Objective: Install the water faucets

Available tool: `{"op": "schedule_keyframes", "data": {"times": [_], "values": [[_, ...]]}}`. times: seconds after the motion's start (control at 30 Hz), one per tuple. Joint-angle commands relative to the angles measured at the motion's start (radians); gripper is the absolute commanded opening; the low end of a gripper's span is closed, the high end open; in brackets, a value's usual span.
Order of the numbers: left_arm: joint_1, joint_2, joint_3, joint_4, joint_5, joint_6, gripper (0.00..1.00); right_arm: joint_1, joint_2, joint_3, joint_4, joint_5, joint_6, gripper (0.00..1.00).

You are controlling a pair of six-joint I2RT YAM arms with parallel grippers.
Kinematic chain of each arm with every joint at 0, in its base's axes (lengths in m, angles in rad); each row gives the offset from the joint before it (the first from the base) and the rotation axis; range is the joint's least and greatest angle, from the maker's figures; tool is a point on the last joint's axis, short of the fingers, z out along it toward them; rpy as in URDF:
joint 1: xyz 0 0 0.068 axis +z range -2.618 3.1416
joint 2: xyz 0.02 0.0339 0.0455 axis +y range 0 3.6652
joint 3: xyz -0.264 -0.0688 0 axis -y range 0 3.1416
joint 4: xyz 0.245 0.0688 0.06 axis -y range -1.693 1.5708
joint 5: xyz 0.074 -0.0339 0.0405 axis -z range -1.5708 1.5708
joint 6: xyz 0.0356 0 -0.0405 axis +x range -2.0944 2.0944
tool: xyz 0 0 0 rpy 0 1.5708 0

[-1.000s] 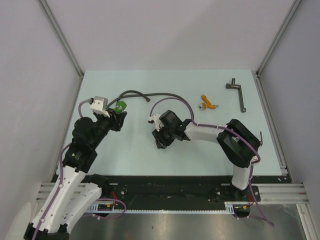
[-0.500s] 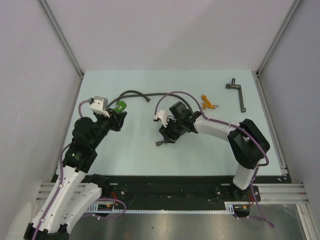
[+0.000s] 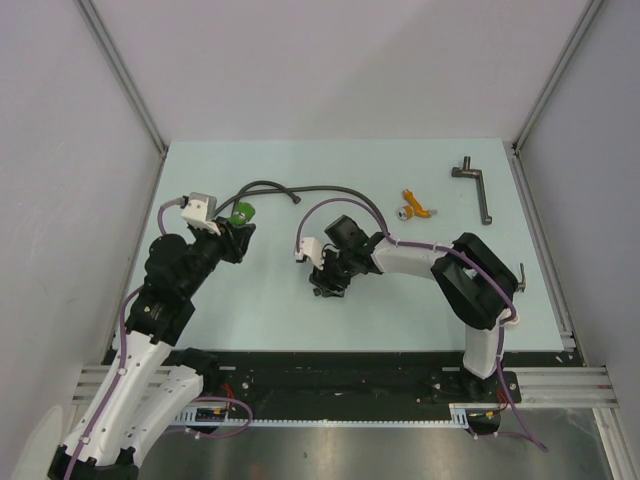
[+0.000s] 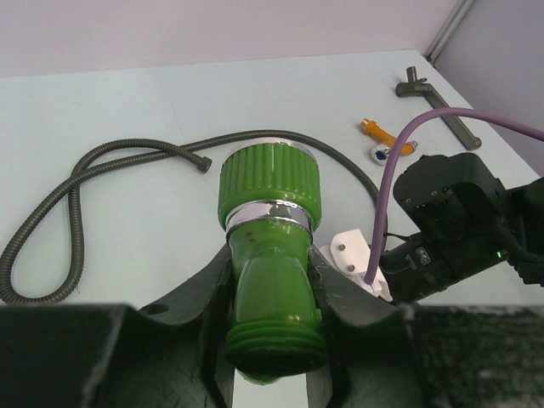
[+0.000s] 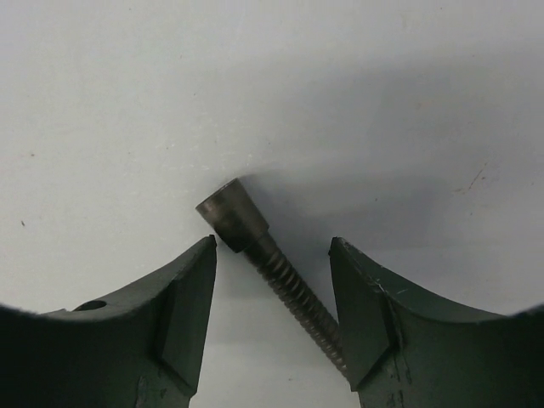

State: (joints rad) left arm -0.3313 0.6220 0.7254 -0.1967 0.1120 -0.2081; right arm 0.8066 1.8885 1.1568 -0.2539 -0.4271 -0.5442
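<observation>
The green water faucet point(image 4: 272, 246) sits upright between my left gripper's point(image 4: 274, 293) fingers, which are shut on its lower body; its ribbed cap and silver ring stick out above. From above, that faucet point(image 3: 240, 213) and left gripper point(image 3: 234, 232) are at the table's left. The orange faucet point(image 3: 413, 208) lies loose at the back right, also seen from the left wrist point(image 4: 384, 144). My right gripper point(image 5: 272, 255) is open, low over the table, straddling the dark hose end point(image 5: 234, 217) without gripping it. It is at mid-table in the top view point(image 3: 328, 283).
The long dark hose point(image 3: 290, 188) curves across the back of the table, with a loop on the left point(image 4: 51, 212). A grey L-shaped metal pipe point(image 3: 478, 188) lies at the far right. The right arm's purple cable point(image 3: 340, 205) arches over the hose.
My right gripper's jaws have widened around the hose end, and its wrist swung right, then back left. The left arm and green faucet have not moved.
</observation>
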Motion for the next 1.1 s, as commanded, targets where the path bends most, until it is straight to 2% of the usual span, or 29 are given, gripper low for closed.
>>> {"op": "schedule_keyframes", "data": {"times": [0.0,0.53,0.7,0.87,1.07], "values": [[0.0,-0.004,-0.001,0.056,0.021,-0.004,0.01,0.006,0.037,0.027,0.048,-0.022,-0.026,0.59],[0.0,0.002,-0.003,0.056,0.023,-0.007,0.0,0.014,0.095,0.038,0.042,-0.071,-0.028,0.45],[0.0,0.002,-0.004,0.06,0.029,-0.01,0.0,0.008,0.093,0.038,0.018,-0.084,-0.028,0.28],[0.0,-0.002,-0.006,0.082,0.057,-0.023,0.0,0.003,0.041,0.038,0.022,-0.162,0.0,0.14],[0.0,-0.005,0.023,0.14,0.132,-0.069,0.0,0.006,-0.115,0.035,0.117,-0.286,0.09,0.08]]}}
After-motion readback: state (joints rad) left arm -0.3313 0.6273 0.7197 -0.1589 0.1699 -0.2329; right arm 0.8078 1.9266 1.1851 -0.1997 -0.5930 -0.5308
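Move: The near end of the hose lies about 3 cm to the right hand's left, level with it fore and aft and 1 cm lower. The held green faucet is some 14 cm left, 2 cm ahead and 27 cm above; the hose's other end is 27 cm ahead, 8 cm left; the orange faucet is 25 cm ahead, 23 cm right. From the left hand the near end is about 12 cm right, level, and 28 cm below. The right hand slides about 2.5 cm left, pinches the hose end, then draws back 1.5 cm, starting upward. ##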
